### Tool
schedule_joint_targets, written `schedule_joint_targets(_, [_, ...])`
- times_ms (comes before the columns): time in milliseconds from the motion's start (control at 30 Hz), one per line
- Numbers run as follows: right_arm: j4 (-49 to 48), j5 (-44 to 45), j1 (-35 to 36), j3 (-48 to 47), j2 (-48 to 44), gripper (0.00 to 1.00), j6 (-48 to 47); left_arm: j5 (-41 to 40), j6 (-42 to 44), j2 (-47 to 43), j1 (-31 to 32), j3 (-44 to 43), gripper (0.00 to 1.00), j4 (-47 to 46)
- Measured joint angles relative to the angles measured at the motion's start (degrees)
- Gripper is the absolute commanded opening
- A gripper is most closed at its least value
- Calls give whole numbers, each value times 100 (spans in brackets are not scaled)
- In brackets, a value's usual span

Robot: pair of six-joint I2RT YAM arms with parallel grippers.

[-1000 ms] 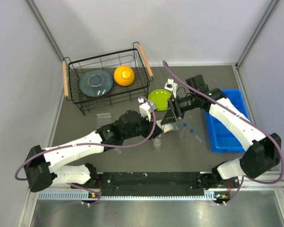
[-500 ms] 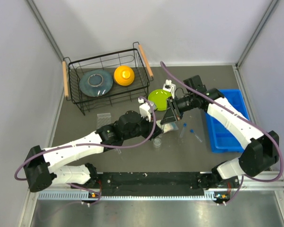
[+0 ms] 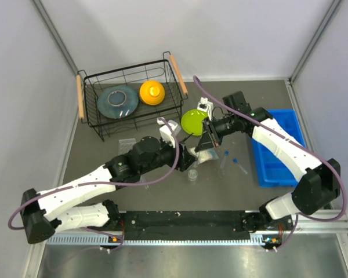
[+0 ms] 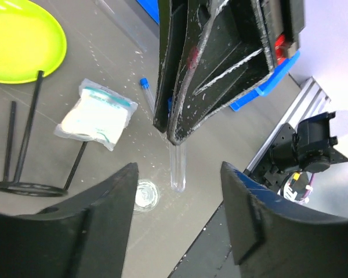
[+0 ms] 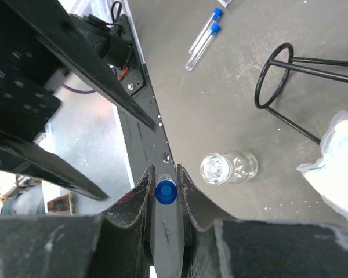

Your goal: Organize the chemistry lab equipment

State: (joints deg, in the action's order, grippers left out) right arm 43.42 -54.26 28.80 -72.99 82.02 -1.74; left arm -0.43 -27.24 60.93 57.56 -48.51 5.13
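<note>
A clear blue-capped test tube [image 5: 166, 192] stands upright between my right gripper's [image 5: 166, 174] fingers, which are shut on it just below the cap. From the left wrist view its clear lower end [image 4: 177, 171] hangs under the right gripper, above the table. My left gripper [image 4: 178, 167] is open, a finger on each side of the tube and apart from it. In the top view the left gripper [image 3: 188, 157] and right gripper [image 3: 207, 139] meet mid-table. A tiny clear jar [image 4: 145, 194] [image 5: 227, 167] and a crinkly packet [image 4: 95, 114] lie below. Four more tubes [image 5: 204, 36] lie on the table.
A black wire ring stand [image 4: 26, 156] lies beside the lime-green plate [image 3: 194, 120]. A blue bin [image 3: 278, 145] sits at the right. The wire basket [image 3: 127, 68] at the back left holds a grey plate [image 3: 117, 101] and an orange bowl [image 3: 152, 91]. A clear plastic piece [image 3: 126, 143] lies in front of it.
My right gripper has closed on the test tube. My left gripper has opened off it and drawn back to the left.
</note>
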Motion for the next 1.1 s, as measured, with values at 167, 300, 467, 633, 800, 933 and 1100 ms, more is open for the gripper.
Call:
schedule_joint_targets(167, [0,286,157,-334,275,6,-243,-439,221,-859,-107,-9,75,658])
schedule_joint_targets(300, [-50,597,483,-876,828,7,-463,-990,437,-1547,-170,-216,76,1587])
schedule_joint_targets(467, [-223,992,1088,-1810,1818,7,-516,-1668,601,-2238,-175,-761,77,2577])
schedule_joint_targets(633, [-494,1434,1606,-2992,2885,7,-474,-2260,647,-3095,-175,-1113,79,3180])
schedule_joint_targets(800, [-789,1853,1956,-4133,3766,8,-450,-2758,669,-3744,-175,-1213,86,3477])
schedule_joint_targets(933, [-1200,2221,2162,-4601,4236,8,-444,-3093,691,-4096,-175,-1215,86,3711])
schedule_joint_targets(1100, [-1683,2717,2376,-4747,4586,8,-426,-3362,686,-4284,-175,-1217,87,3985])
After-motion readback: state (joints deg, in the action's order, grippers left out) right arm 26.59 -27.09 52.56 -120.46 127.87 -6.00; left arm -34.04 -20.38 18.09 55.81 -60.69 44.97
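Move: The right hand holds the blue-capped test tube; the clear rack it is bound for lies about 31 cm to its left, 6 cm farther out and some 20 cm below. The two tubes on the table are 24 cm left and 4 cm back, the black ring frame 7 cm left and 8 cm ahead, both about 21 cm down. From the left hand, open and just off that tube, the rack is about 27 cm left, 8 cm ahead and 21 cm below. Carry the pinched test tube with the right gripper about 25 cm left and 10 cm forward, over the black ring frame towards the rack, sinking a little late on, and swing the tube's lower end forward through some 30 degrees. Clear the left gripper out of the way to the left and up, opening it wider and turning it counter-clockwise. ##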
